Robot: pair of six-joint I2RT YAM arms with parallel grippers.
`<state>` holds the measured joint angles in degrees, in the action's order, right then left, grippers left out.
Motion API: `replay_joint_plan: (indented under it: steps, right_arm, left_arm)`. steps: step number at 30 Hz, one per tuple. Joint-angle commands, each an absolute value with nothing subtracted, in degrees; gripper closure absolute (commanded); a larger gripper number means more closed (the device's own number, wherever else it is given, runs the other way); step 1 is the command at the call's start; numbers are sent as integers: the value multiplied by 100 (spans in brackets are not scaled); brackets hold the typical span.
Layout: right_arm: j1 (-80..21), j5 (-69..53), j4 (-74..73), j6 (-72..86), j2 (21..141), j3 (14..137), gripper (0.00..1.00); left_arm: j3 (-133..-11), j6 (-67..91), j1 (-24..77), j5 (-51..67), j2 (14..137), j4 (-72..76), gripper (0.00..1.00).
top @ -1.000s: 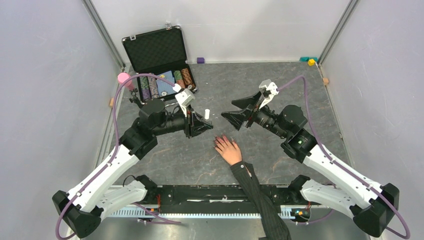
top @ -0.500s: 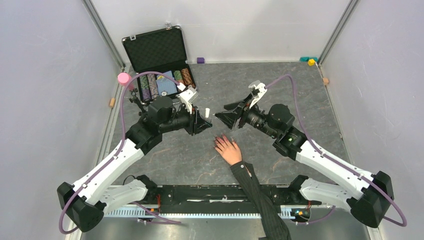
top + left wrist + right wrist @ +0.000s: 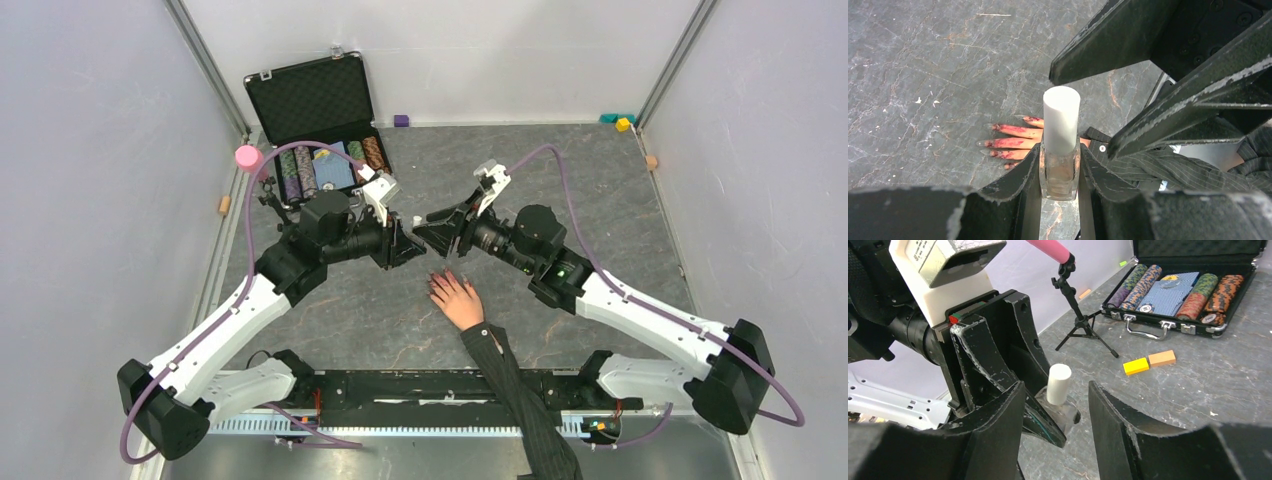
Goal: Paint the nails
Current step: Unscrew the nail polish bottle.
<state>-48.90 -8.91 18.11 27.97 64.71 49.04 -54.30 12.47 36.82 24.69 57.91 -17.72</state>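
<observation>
A small clear bottle (image 3: 1060,176) with a white cap (image 3: 1061,119) stands upright in my left gripper (image 3: 1060,152), which is shut on its glass body. In the top view this gripper (image 3: 404,244) hangs just above and left of a pale hand (image 3: 460,300) in a dark pinstriped sleeve, lying flat on the table. The nails (image 3: 994,143) and fingertips carry smeared red polish. My right gripper (image 3: 1056,390) is open, its jaws on either side of the white cap (image 3: 1059,383) without touching it. From above it (image 3: 432,228) meets the left gripper tip to tip.
An open black case of poker chips (image 3: 320,130) sits at the back left, with a small tripod with a pink top (image 3: 247,157) beside it. Yellow and orange blocks (image 3: 1148,362) lie near the case. Small blocks (image 3: 620,122) sit in the back right corner.
My right arm has swung left until its jaws flank the bottle cap, and the jaws have narrowed. The left gripper moved slightly down with the bottle. The hand stayed still.
</observation>
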Motion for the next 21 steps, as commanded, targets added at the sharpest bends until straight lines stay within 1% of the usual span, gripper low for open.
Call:
replay_joint_plan:
  steps: [1, 8, 14, 15, 17, 18, 21]
  right_arm:
    - [-4999, -848, 2178, 2903, 6648, 5229, 46]
    - [-5055, -809, 2172, 2936, 6812, 5299, 55]
    - [-5054, -696, 2119, 2876, 6857, 5326, 69]
    - [-5053, -692, 2085, 2837, 6869, 5333, 74]
    - [-5054, -674, 1977, 2726, 6859, 5360, 92]
    - [-5054, -668, 1927, 2664, 6844, 5370, 99]
    - [-5046, -790, 1892, 2461, 6776, 5364, 100]
  left_arm:
    - [-5714, 1160, 3674, 2688, 5786, -1698, 98]
    - [-5713, 1158, 3674, 2767, 5792, -1703, 98]
    - [-5722, 1134, 3674, 2965, 5800, -1696, 98]
    - [-5730, 1117, 3680, 3000, 5798, -1694, 98]
    - [-5730, 1094, 3674, 3050, 5777, -1702, 98]
    - [-5730, 1079, 3674, 3110, 5766, -1697, 98]
    - [-5706, 1081, 3679, 3410, 5698, -1588, 98]
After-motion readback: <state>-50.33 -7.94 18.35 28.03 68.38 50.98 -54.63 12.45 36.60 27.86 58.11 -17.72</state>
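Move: The left fingers already hold the nail polish bottle by its glass, so the white cap stands about 4 cm above that hand and 1 cm ahead. From the open right hand the cap lies roughly 2 cm left, 1 cm ahead and 1 cm lower. The glass body is 2 cm left, level ahead and 4 cm lower; the nail hand lies some 6 cm back, 6 cm right and 28 cm below. The right hand slides about 1.5 cm left, sinking slightly, and pinches the cap above the left hand's steady grip. ##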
